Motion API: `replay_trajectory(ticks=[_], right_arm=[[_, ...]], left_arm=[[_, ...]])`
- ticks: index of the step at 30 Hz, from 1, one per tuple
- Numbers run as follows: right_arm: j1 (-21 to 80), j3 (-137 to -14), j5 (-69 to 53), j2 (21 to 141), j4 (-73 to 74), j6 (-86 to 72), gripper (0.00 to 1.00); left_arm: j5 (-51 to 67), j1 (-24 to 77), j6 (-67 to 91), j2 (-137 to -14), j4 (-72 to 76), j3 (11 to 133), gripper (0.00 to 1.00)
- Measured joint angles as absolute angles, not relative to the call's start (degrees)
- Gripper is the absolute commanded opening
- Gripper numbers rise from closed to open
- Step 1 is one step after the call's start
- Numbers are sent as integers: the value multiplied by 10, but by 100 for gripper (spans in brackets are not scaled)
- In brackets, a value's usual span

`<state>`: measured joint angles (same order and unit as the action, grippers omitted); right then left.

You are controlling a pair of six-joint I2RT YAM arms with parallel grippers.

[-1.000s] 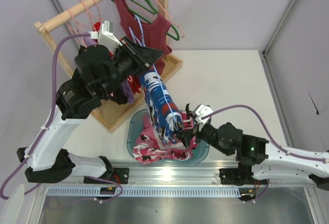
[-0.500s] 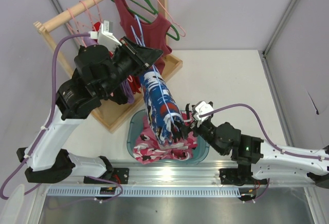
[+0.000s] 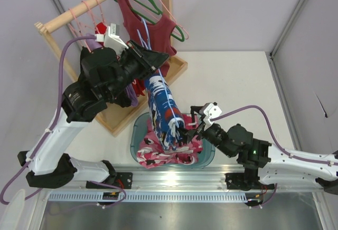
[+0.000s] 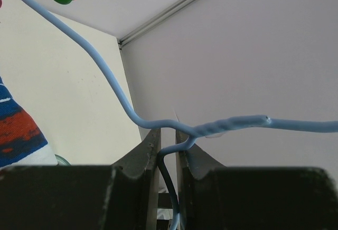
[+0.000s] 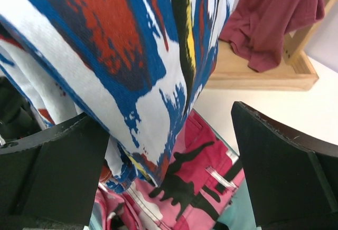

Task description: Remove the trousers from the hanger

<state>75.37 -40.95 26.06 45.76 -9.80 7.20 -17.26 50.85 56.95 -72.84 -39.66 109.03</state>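
The royal-blue, white and red trousers [image 3: 163, 108] hang from the light-blue wire hanger [image 3: 143, 31], and their lower end reaches into the teal basin [image 3: 209, 156]. My left gripper [image 3: 158, 57] is shut on the hanger; in the left wrist view its jaws [image 4: 168, 135] pinch the wire just below the twisted neck [image 4: 232, 123]. My right gripper [image 3: 192, 125] is open at the trousers' lower end. In the right wrist view the cloth [image 5: 105, 56] hangs between the wide-apart fingers [image 5: 285, 161], nearer the left one.
A pink, white and black camouflage garment [image 3: 158, 154] lies in the basin under the trousers. Behind stands a wooden rack [image 3: 84, 6] holding a dark-red tank top [image 3: 153, 27], a green hanger [image 3: 153, 6] and pink hangers [image 3: 79, 16]. The rack's base [image 3: 177, 67] is close to the basin.
My right gripper has drawn slightly up and right along the trousers' lower end, still open. The left arm has shifted a little, keeping hold of the hanger.
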Motion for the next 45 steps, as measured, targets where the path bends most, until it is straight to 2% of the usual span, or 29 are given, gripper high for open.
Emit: replay_trajectory(ticks=[11,14,20,25,28,29,30,32,33,35,37,38,40,41,42,45], right_arm=[[756,-418,317,508,-179,98,96],[756,-426,342,524,-197,105,91],[757,-438,375,557,-228,124,47],[748,-438,380,568,-232,132,36],[741,-438,365,566,-241,132,36],[741,-438,361,565,-245,132,40],[740,-436,352,561,-253,132,48],[736,-429,333,547,-268,133,54],[733,-425,321,538,-275,133,52],[721,-422,298,523,-285,128,38],[708,-422,274,514,-291,117,35],[703,-422,263,511,-295,112,28],[694,-422,248,510,-295,105,22],[692,-422,241,512,-294,101,8],[691,-422,236,515,-293,101,0],[690,-424,230,525,-289,91,0]], left_arm=[[-173,508,570,-725,-395,1075,0],[-173,508,570,-723,-389,1072,0],[-174,508,570,-716,-382,1066,0],[-174,508,570,-709,-382,1061,0],[-175,506,572,-702,-378,1053,0],[-176,506,575,-700,-377,1050,0],[-175,505,577,-698,-375,1046,0],[-173,505,582,-694,-372,1040,0],[-172,505,585,-692,-371,1036,0],[-168,504,592,-689,-368,1030,0],[-163,503,600,-688,-360,1026,0],[-161,503,604,-687,-354,1023,0],[-157,502,610,-685,-345,1016,0],[-155,501,613,-685,-340,1012,0],[-150,500,615,-684,-337,1008,0],[-140,499,616,-685,-335,999,0]])
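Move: From the right gripper, the middle of the patterned trousers hangs about 8 cm to the left, 2 cm ahead and 6 cm higher, with the lower edge already beside the open fingers. The hanger neck is some 8 cm ahead, 8 cm left and 20 cm up. The pink garment lies about 2 cm ahead, 6 cm left and 28 cm below. From the left gripper, the trousers' middle is roughly 6 cm back, level sideways and 14 cm down. Slide the open right gripper about 4 cm forward along the trousers' lower side, swinging the fingers clockwise and starting to close. Then raise it some 4 cm, easing slightly back, parting the fingers a little before shutting them to pinch the cloth edge. Roll its left side up about 10 degrees, and keep the left gripper clamped on the hanger neck, nearly still. ##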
